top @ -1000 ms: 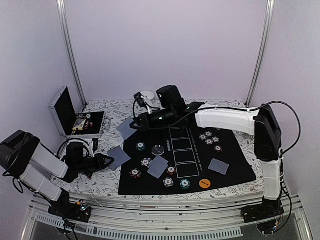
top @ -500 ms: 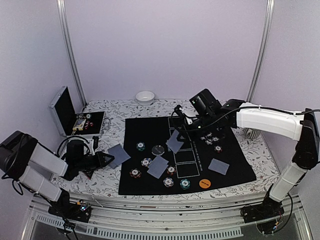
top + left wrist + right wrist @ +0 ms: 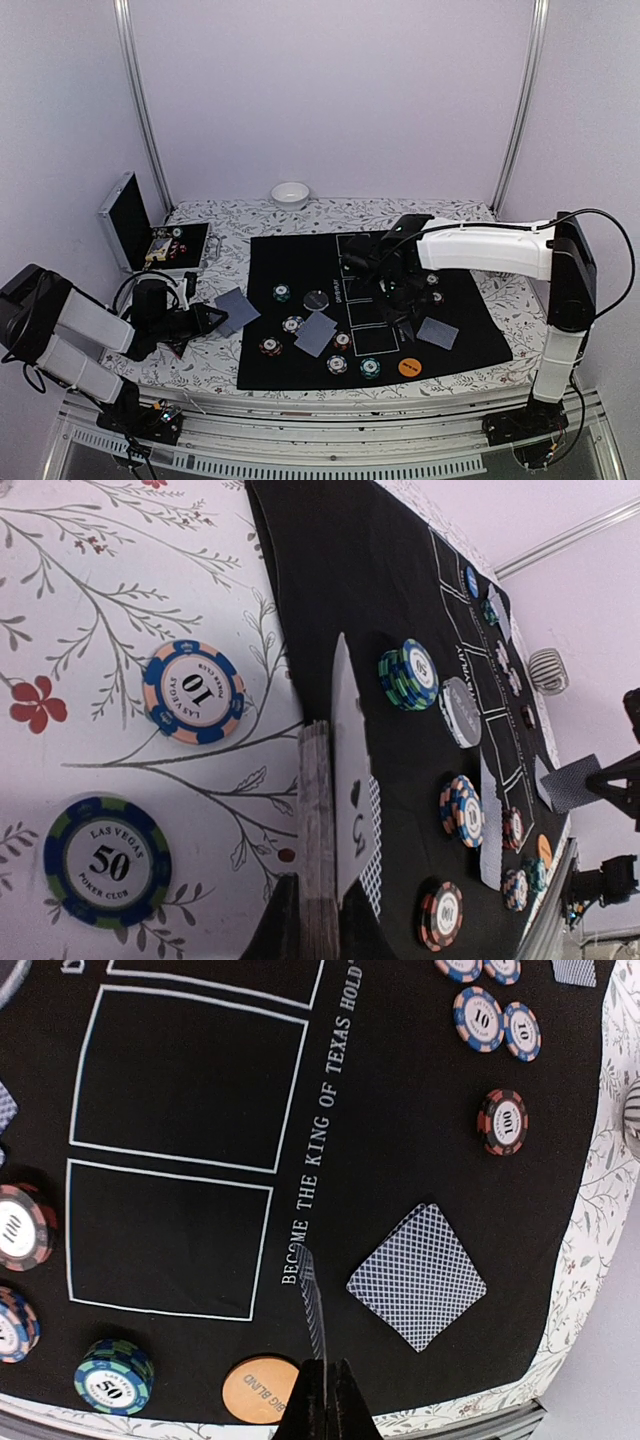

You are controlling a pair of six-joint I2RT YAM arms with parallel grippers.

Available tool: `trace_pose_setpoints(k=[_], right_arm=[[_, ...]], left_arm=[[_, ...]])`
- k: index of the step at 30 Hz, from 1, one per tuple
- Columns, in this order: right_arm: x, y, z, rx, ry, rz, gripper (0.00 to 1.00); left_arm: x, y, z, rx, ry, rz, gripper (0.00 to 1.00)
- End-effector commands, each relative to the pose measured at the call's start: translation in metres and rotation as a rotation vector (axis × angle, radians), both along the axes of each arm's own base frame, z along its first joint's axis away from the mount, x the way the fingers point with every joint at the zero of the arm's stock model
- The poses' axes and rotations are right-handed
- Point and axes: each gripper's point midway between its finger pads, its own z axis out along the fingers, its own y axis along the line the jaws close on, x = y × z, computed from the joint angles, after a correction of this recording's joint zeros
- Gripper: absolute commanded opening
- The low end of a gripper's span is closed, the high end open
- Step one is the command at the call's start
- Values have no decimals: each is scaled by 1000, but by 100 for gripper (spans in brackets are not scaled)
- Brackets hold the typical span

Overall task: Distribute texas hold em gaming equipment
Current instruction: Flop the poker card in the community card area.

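My left gripper (image 3: 320,880) is shut on a deck of playing cards (image 3: 318,820), held on edge over the floral cloth at the mat's left border. A three of spades (image 3: 352,780) leans off the deck. In the top view the left gripper (image 3: 205,320) and deck (image 3: 232,310) sit left of the black mat (image 3: 270,260). My right gripper (image 3: 322,1365) is shut on one card (image 3: 314,1295), seen edge-on above the mat. This card hangs between a face-down pair (image 3: 417,1277) and the orange Big Blind button (image 3: 262,1390). Chip stacks (image 3: 292,324) dot the mat.
An open aluminium case (image 3: 150,240) stands at the back left. A white bowl (image 3: 290,194) sits behind the mat. Two loose chips, a 10 (image 3: 193,691) and a 50 (image 3: 105,860), lie on the cloth by the left gripper. A grey disc (image 3: 316,299) lies mid-mat.
The right arm has swung from the back left across the mat with a card and now hangs low over the mat's near right part. The left arm has stayed put.
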Motion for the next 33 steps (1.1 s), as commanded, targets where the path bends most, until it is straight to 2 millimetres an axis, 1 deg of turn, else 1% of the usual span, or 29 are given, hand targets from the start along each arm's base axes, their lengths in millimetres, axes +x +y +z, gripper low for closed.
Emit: trace_pose_setpoints(k=[1, 4, 6, 9, 11, 15, 18, 21, 23, 26, 30, 33], right_arm=[[3, -8, -7, -125, -42, -34, 2], [9, 1, -14, -164, -55, -23, 2], [8, 9, -18, -188, -60, 4, 2], [5, 16, -26, -226, -59, 31, 2], [4, 25, -33, -209, -49, 46, 2], [1, 51, -48, -148, -16, 94, 2], [-2, 66, -59, -89, 16, 112, 2], [-2, 76, -62, -38, 24, 123, 2], [-4, 80, -67, -26, 39, 130, 2], [-7, 80, -72, -30, 57, 137, 2], [-9, 74, -75, -47, 68, 137, 2], [-8, 65, -75, -68, 66, 125, 2]], left_arm=[[4, 2, 2, 14, -14, -3, 0], [4, 0, 4, 2, -15, -6, 0], [4, 0, 5, 0, -18, -6, 0], [4, 1, 5, 6, -19, -1, 0], [4, 2, 5, 9, -23, 2, 0], [4, 2, 6, 6, -22, 0, 0], [3, 2, 6, 6, -21, 0, 0], [3, 3, 6, 11, -24, 2, 0], [3, 2, 6, 10, -22, 1, 0], [2, 3, 6, 9, -24, 2, 0], [2, 3, 7, 12, -26, 2, 0], [2, 3, 7, 11, -26, 4, 0]])
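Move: The right hand holds a poker card; the nearest empty frame of the community card area is centred about 7 cm to its left, 2 cm ahead and 9 cm below. On the mat, the face-down cards lie some 4 cm right and 4 cm ahead of the hand, the big blind button 4 cm back and 1 cm left, the red chips 14 cm left and 1 cm ahead. From the left hand the frame is roughly 31 cm right, 2 cm back and slightly below. The right hand carries its pinched card about 7 cm left and 6 cm down, bending it onto the nearest frame. ##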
